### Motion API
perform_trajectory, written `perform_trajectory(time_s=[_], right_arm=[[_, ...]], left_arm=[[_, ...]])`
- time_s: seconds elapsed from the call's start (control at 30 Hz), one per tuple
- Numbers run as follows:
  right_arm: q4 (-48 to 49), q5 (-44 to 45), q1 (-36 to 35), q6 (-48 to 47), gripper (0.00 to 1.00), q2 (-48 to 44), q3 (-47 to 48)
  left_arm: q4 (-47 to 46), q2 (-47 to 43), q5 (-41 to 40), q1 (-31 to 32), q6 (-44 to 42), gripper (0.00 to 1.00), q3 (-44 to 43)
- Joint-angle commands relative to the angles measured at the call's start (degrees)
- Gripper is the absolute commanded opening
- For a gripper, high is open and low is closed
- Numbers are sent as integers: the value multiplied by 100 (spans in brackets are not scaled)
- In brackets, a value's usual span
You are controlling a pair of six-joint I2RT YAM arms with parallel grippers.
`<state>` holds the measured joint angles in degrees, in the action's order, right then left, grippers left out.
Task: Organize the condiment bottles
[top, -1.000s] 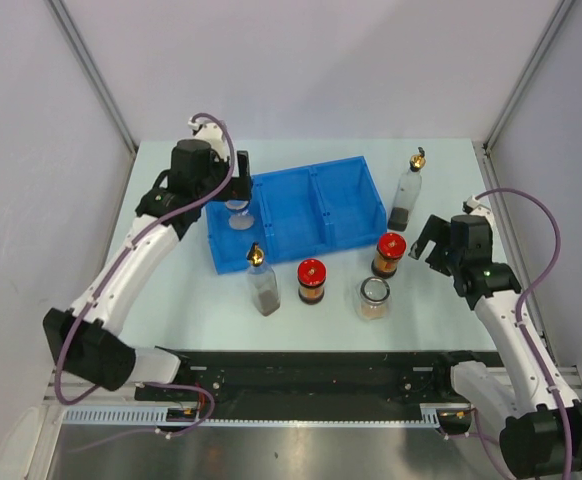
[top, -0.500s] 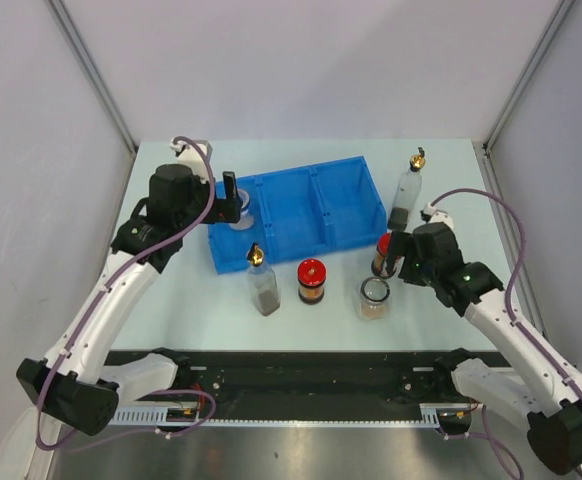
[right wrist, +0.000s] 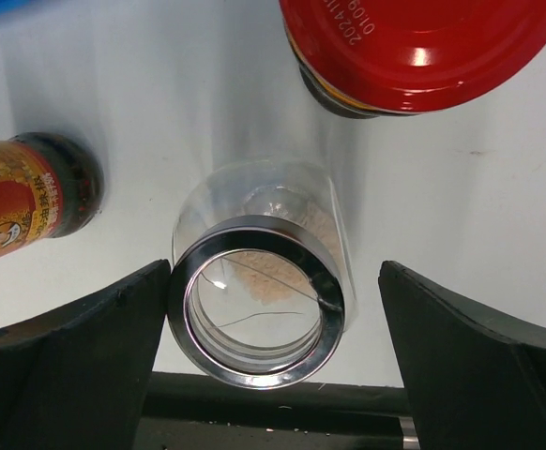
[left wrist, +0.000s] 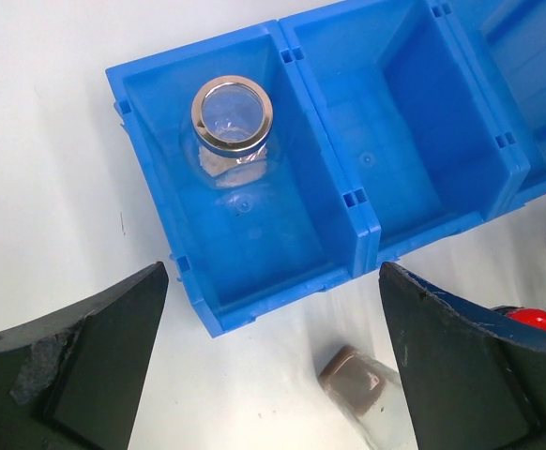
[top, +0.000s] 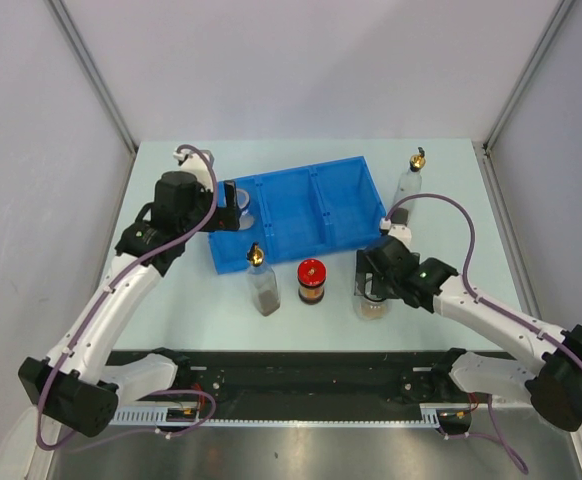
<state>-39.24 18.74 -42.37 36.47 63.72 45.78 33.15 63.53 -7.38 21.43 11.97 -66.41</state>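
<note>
My left gripper (top: pixel 229 193) is open and empty, hovering at the left end of the blue tray (top: pixel 366 180). One short clear jar (left wrist: pixel 233 117) stands in the tray's left compartment (left wrist: pixel 151 178). A tall bottle with a gold spout (top: pixel 263 283) stands in front of the tray, and its base shows between my left fingers (left wrist: pixel 359 382). My right gripper (top: pixel 372 280) is open around the other short tan-filled jar (right wrist: pixel 259 291). Its left finger (right wrist: pixel 76 356) is at the rim and the right finger is apart from it. A red-lidded jar (right wrist: pixel 423 47) stands just behind that jar. The other red-lidded jar (top: pixel 312 280) is to its left.
The second tall gold-spouted bottle (top: pixel 409 185) stands at the back right beside the tray. The tray's middle (left wrist: pixel 414 122) and right compartments hold nothing. A black rail (top: pixel 301 375) runs along the table's near edge, close to the jar between my right fingers.
My right arm swung left and down until its open fingers straddled the short jar. My left gripper stayed open and moved a little toward the table's near edge.
</note>
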Motion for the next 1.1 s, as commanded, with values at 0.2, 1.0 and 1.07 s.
perform_trajectory(time_s=[0.2,1.0,1.07], right_arm=[[75,402,-281,-52,83,140,230],[-637,394,-571,-411,0,263,2505],[-690,393,-571,-526,0,429,3005]], left_arm=[[-115,-271,-133,1,-10,100,208],[96,-692,-370,-226,201,100,304],[104,-745,-344,-288,262,99,322]])
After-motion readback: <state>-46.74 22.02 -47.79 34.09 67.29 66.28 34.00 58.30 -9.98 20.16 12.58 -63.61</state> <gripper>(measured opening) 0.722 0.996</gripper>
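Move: The glass jar with the silver rim stands between the right hand's open fingers, its middle some 3 cm below the hand point and about 1 cm ahead and 1 cm left. One red-lidded jar is about 12 cm ahead and 3 cm right, the other some 15 cm left and 4 cm ahead. The blue box's middle lies roughly 26 cm ahead and 18 cm left. From the left hand, the glass jar is about 29 cm right, 15 cm back and 19 cm below. Almost in place at first, the right hand closes its wide-open fingers onto the sides of the glass jar's rim and pauses briefly with the grip set. It then lifts the jar with quickening speed, about 10 cm up, while drawing some 4 cm left towards the blue box and a little forward. The empty left hand, still open, eases about 2 cm left and slightly back. ##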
